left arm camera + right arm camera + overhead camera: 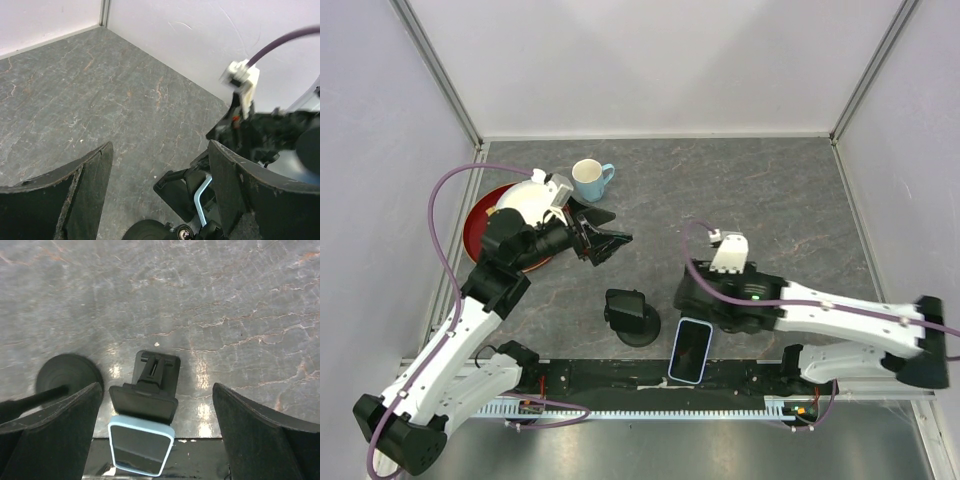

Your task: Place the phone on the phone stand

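The phone [689,351], in a light blue case with its dark screen up, lies at the table's near edge. Its far end meets the back plate of the black phone stand [151,382]; I cannot tell whether it rests on it. My right gripper [156,390] is open wide and empty, above the stand and the phone [141,448]. In the top view the right wrist [720,290] covers most of the stand. My left gripper [608,228] is open and empty, above the table left of centre. Its view [160,145] shows the stand [187,192] below the right arm.
A black round-based object [632,316] stands just left of the phone and shows in the right wrist view [67,375]. A red plate [480,215] with a white dish [525,200] and a light blue mug [588,178] sit at the far left. Walls enclose three sides.
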`<state>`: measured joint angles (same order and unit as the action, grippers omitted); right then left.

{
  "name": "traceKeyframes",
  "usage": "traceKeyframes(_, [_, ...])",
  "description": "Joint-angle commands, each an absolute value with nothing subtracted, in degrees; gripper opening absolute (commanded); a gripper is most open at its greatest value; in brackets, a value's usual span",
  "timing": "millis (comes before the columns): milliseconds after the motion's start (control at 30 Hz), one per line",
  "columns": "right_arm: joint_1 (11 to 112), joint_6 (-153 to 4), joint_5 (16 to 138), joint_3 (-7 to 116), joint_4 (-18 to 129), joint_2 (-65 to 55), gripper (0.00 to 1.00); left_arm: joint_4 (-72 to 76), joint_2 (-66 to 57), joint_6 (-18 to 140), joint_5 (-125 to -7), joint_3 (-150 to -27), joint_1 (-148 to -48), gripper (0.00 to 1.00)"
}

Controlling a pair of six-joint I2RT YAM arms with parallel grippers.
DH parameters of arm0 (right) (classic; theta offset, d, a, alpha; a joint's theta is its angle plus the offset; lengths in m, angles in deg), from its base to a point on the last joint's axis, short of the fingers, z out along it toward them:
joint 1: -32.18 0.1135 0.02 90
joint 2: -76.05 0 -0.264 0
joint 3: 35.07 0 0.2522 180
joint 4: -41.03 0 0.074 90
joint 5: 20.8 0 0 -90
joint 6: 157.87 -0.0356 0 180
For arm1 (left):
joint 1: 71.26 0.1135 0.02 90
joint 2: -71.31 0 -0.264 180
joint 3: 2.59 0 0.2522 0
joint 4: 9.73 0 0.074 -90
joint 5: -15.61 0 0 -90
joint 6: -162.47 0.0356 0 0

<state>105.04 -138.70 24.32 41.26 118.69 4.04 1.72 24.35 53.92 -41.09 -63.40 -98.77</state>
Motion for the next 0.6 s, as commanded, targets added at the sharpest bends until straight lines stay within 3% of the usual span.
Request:
traceKeyframes(0, [104.78,-134.32,28.39,37.34,114.92,16.79,0.98,0.60,23.58,55.33,-39.58,-65.75,-99.04,0.82])
traceKeyframes(267, [105.57,-139.31,45.72,33.72,112.98,17.25,0.98,1.13,22.61,54.98,-39.93,-66.10,-98.95,0.82])
traceKeyframes(567, [108.03,-147.94,46.00,35.12,118.25,9.16,0.98,1.57,23.14,55.50,-40.64,-66.01,-99.04,0.82])
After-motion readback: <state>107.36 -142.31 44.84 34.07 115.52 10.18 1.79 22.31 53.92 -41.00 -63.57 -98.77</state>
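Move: The empty right hand has the blue-rimmed phone roughly 7 cm back from its fingertips, 2 cm to the left and 8 cm lower, already resting on the phone stand. That phone stand is about 3 cm back, 1 cm left and 11 cm below. The round-base stand is some 2 cm back and 13 cm left, 9 cm down. From the left hand the phone lies around 16 cm back, 13 cm right and 25 cm below. No touch can be made out as the right hand, fingers still wide open, backs about 7 cm towards the robot to come close over the phone. It first lifts some 3 cm, then sinks past its starting height to end lower than it began, the fingers tipping about 20 degrees further down and the hand rolling slightly, left side up. ##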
